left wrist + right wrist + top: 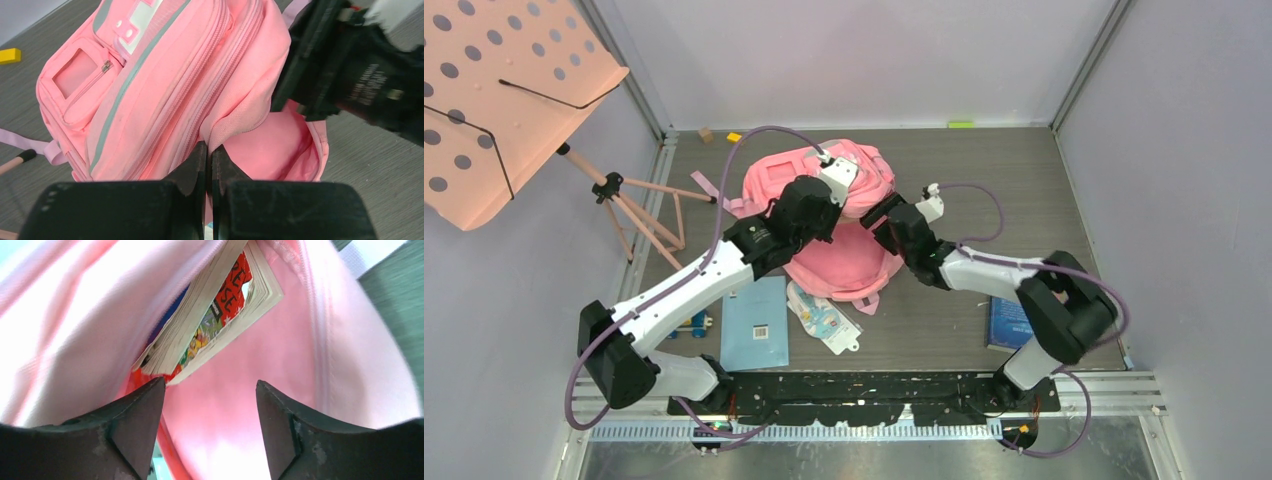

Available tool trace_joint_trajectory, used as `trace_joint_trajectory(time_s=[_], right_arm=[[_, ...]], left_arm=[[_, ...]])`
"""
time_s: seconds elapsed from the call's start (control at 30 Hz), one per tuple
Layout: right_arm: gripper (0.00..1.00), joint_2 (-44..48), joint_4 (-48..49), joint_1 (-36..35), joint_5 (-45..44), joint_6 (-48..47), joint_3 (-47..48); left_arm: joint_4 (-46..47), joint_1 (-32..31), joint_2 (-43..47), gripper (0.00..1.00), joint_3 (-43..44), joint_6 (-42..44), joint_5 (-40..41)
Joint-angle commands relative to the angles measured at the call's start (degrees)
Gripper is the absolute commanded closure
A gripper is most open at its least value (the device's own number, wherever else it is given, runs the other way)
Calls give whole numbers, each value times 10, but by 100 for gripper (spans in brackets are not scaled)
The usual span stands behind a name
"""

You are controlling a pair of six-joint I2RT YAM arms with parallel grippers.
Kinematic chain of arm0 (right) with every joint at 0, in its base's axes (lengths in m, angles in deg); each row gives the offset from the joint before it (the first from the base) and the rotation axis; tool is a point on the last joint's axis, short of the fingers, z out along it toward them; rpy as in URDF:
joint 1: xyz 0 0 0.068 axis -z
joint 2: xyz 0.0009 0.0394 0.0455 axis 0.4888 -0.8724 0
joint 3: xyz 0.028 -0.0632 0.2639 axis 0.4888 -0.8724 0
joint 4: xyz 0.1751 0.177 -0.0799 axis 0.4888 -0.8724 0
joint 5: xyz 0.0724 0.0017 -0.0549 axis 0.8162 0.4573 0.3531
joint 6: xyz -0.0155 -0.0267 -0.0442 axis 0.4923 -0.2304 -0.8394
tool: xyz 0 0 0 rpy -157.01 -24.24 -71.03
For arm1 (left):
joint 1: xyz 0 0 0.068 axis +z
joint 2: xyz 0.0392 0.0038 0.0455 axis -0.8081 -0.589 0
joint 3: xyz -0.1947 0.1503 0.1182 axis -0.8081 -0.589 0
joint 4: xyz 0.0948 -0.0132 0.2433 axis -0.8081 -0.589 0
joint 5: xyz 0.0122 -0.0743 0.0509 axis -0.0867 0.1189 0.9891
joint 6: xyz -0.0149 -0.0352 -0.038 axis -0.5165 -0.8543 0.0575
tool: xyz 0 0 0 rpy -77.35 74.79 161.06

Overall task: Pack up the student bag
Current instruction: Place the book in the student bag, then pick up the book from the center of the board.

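Note:
The student bag is a large pink backpack that lies in the middle of the table with its main compartment open. Its front pockets and grey strips face up in the left wrist view. My left gripper is shut on the fabric rim of the opening and holds it up. My right gripper is open inside the compartment, with pink lining all round it. A thick book with a red cover lies inside the bag, just beyond the right gripper's left fingertip, apart from the jaws.
A light blue booklet and a white packet lie in front of the bag. A dark blue book sits beside the right arm. A salmon-pink music stand fills the back left corner. Small blocks lie by the back wall.

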Motion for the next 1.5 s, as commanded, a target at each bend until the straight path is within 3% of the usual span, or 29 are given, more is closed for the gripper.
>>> trace_joint_trajectory(time_s=[0.0,0.1,0.23,0.37,0.5,0.7,0.87,1.0,1.2,1.47], right_arm=[[21,114,-142,0,-8,-91,-16],[13,176,-267,14,-21,-128,-22],[8,245,-353,72,5,-151,-48],[5,304,-432,210,53,-178,-67],[1,337,-526,323,16,-213,-56],[0,343,-576,521,20,-224,-59],[0,345,-575,620,-15,-201,-85],[0,346,-569,666,10,-189,-113],[0,346,-567,676,34,-188,-144],[1,354,-551,674,161,-174,-193]], left_arm=[[15,22,-4,100,38,-16,2],[7,26,-7,100,43,-15,-2],[-4,28,-11,100,52,-16,-7],[-6,30,-11,100,53,-18,-14],[-9,32,-12,100,55,-23,-25],[-10,32,-20,100,55,-27,-36],[-10,32,-18,100,56,-27,-40],[-12,32,-17,100,58,-28,-44],[-11,33,-14,100,58,-29,-48],[-11,33,-16,100,58,-31,-53]])
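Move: The book lying flat near the bases is about 34 cm to the right of the right hand, 20 cm back and 10 cm below it. The bag's middle is some 9 cm to that hand's left and 2 cm ahead, slightly below; a loose pink strap lies about 10 cm to its right, 2 cm ahead, on the table. From the left hand, the book is roughly 43 cm right, 16 cm back and 23 cm down. The right hand sweeps some 40 cm right and 20 back, bag to book, opening wide and tipping down. ##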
